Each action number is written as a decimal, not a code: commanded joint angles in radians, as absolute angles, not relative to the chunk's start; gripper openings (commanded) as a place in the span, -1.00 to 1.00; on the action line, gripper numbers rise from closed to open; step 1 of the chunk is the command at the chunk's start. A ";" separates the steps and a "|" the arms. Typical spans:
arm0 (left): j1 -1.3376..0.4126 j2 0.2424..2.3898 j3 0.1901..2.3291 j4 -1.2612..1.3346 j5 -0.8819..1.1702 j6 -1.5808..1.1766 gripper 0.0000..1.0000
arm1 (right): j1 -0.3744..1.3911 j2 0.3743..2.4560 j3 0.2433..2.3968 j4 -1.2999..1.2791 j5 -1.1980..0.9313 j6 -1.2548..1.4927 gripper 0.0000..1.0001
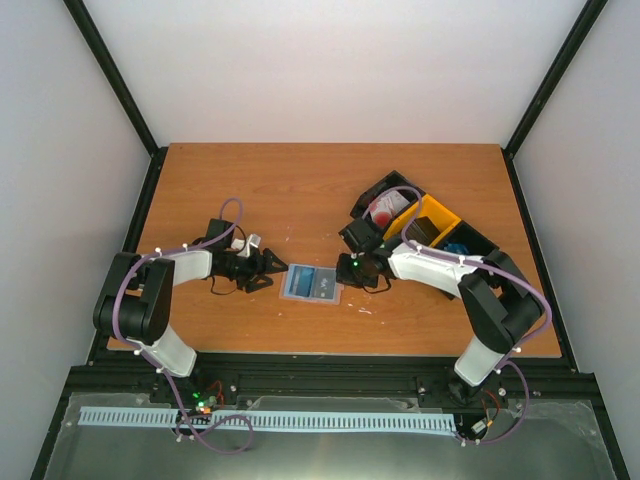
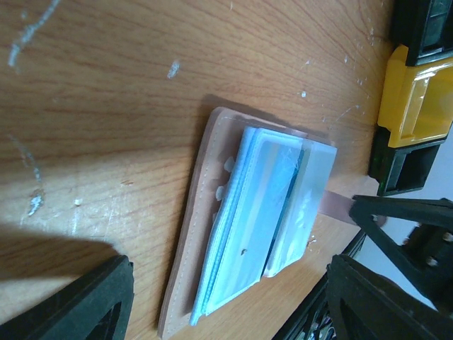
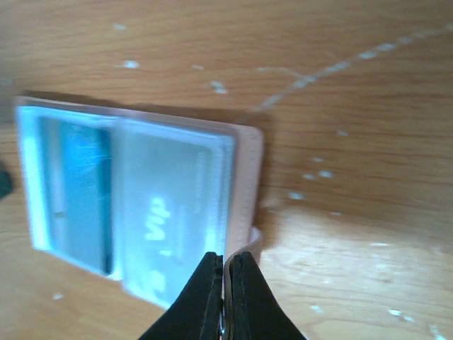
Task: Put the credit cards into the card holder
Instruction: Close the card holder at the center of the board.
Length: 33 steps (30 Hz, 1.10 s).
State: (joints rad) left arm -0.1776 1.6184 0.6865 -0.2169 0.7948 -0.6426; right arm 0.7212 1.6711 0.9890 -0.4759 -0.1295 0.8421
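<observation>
The card holder (image 1: 312, 285) lies open on the table between my two arms, tan-pink outside with pale blue clear slots (image 3: 141, 205). One slot shows a teal card (image 3: 85, 191), and a pale card marked VIP (image 3: 170, 205) lies beside it. My right gripper (image 3: 226, 283) is shut on the holder's thin tan strap (image 3: 249, 241) at its right edge. My left gripper (image 1: 270, 272) stands open just left of the holder (image 2: 262, 212), with nothing between its fingers. More credit cards rest in the bins: white-and-red ones (image 1: 386, 208) and blue ones (image 1: 458, 247).
A row of black and yellow bins (image 1: 432, 222) stands at the back right, close behind my right arm. The yellow bin (image 2: 417, 99) shows at the right edge of the left wrist view. Black frame posts rise at the table's far corners.
</observation>
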 commanded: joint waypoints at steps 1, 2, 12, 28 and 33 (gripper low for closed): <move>-0.179 1.648 0.652 -0.259 0.715 -0.621 0.52 | 0.719 1.625 1.051 -0.415 -0.260 0.814 -0.94; -0.179 1.648 0.652 -0.258 0.715 -0.623 0.52 | 0.719 1.626 1.060 -0.407 -0.280 0.813 -0.94; -0.179 1.574 0.661 -0.296 0.584 -0.654 0.51 | 0.726 1.681 1.123 -0.241 -0.460 0.830 -0.94; -0.179 1.398 0.684 -0.399 0.291 -0.731 0.43 | 0.758 1.929 1.209 0.068 -0.730 0.905 -0.94; -0.179 1.373 0.693 -0.417 0.262 -0.745 0.43 | 0.779 2.002 1.272 0.093 -0.777 0.916 -0.90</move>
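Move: The right hand already pinches the strap at the open card holder's right edge; the holder's middle, about at its fold, lies some 8 cm to the left, level fore and aft and about 2 cm lower. From this hand the yellow bin stands roughly 15 cm ahead and 19 cm to the right, the black bin with the red card about 20 cm ahead and 10 cm to the right. From the open left hand the holder's middle lies about 8 cm to the right, 2 cm back and 3 cm below. Keeping the strap pinched, the right hand carries it about 16 cm left in an arc over the card holder's fold towards its left edge, rising some 8 cm by mid-way and sinking a little after, while the wrist tips some 40 degrees so that the fingers point more to the left. The left hand, a little later, gives way some 6 cm to the left, its fingers staying open and tilting to point more steeply down. ##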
